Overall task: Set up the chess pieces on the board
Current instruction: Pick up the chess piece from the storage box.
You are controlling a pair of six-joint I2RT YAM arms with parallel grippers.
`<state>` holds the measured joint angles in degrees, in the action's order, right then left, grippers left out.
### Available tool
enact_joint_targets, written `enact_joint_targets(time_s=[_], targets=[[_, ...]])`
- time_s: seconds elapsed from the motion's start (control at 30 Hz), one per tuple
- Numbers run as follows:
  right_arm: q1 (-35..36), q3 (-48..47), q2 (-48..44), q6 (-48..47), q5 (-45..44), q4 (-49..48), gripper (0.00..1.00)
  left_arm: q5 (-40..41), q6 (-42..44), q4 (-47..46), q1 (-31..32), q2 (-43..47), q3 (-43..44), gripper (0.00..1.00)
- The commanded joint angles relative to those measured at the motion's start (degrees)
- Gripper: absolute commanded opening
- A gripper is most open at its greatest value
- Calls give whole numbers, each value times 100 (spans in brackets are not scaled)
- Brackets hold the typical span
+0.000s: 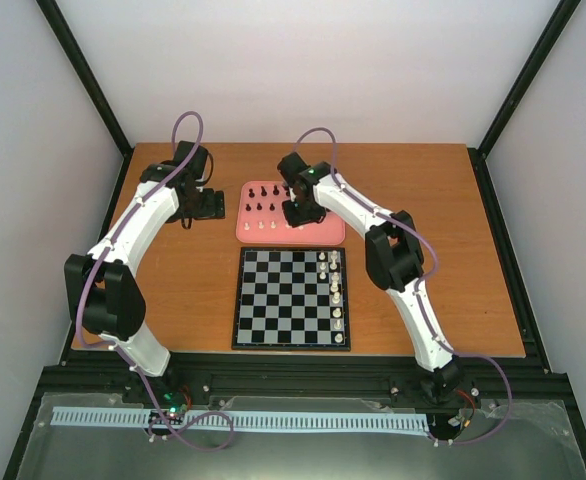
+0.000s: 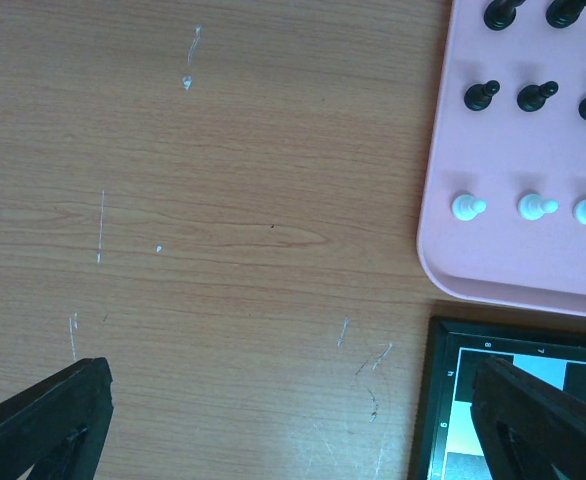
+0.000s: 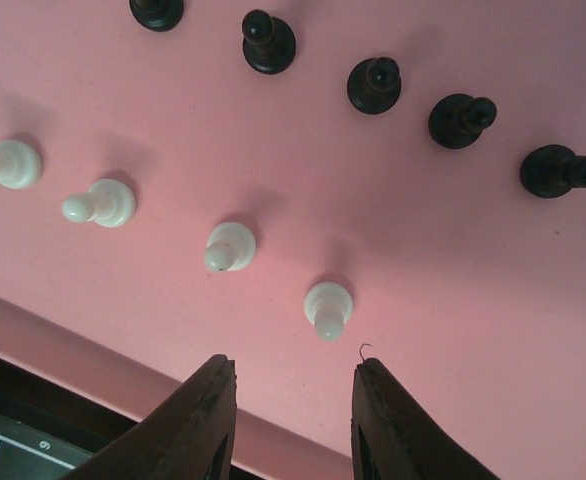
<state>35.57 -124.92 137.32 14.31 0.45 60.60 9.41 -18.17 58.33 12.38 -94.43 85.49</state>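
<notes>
The board (image 1: 273,300) lies at the table's middle, with several cream-white chess pieces (image 1: 335,290) standing along its right side. Behind it the pink tray (image 1: 328,232) holds black and white chessmen. My right gripper (image 1: 298,215) hovers over the tray, open and holding nothing. In the right wrist view its fingertips (image 3: 293,400) sit just short of a white pawn (image 3: 328,305), the rightmost of a row of white pawns (image 3: 229,246). Black pieces (image 3: 373,85) stand farther back. My left gripper (image 1: 211,204) is wide open over bare wood left of the tray (image 2: 513,260).
In the left wrist view, the board's corner (image 2: 443,400) shows at the lower right, and white pawns (image 2: 467,207) and black pawns (image 2: 481,95) stand on the tray. Black frame posts and white walls surround the wooden table (image 1: 453,250).
</notes>
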Motion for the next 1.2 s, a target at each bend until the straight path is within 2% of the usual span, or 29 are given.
enact_joint_targets(time_s=[0.0,0.63,0.77,0.93,1.17], targets=[[-74,-164,217,-120,-2,8,38,14,69,41,27,42,161,100],[-209,-411,706,-309,195,-171,35,33,78,39,23,-102,176,100],[-218,-477,744,-312,180,-155,32,35,78,47,27,-111,188,100],[-217,-468,727,-304,111,-57,20,29,77,47,27,-91,175,100],[-218,-478,685,-312,34,-64,10,26,77,43,25,-51,153,100]])
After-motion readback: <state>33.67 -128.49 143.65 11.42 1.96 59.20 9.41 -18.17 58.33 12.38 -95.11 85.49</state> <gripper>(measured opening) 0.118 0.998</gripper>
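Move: The white pawn wanted by the right hand stands in the pink tray about 2 cm ahead of it, level sideways and roughly 4 cm below. The next white pawn is some 4 cm to the left of it. Two black pawns stand roughly 6 cm beyond it, one about 1 cm to its left, the other 3 cm to its right. From the left hand, the wanted pawn lies about 7 cm ahead, 22 cm right and 15 cm below. Down about 4 cm, easing forward some 2 cm, the right hand brings its part-open fingers around the rightmost white pawn left in the tray. It then holds its place with hardly any turn of the wrist while the fingers close and pinch the pawn between their tips. ##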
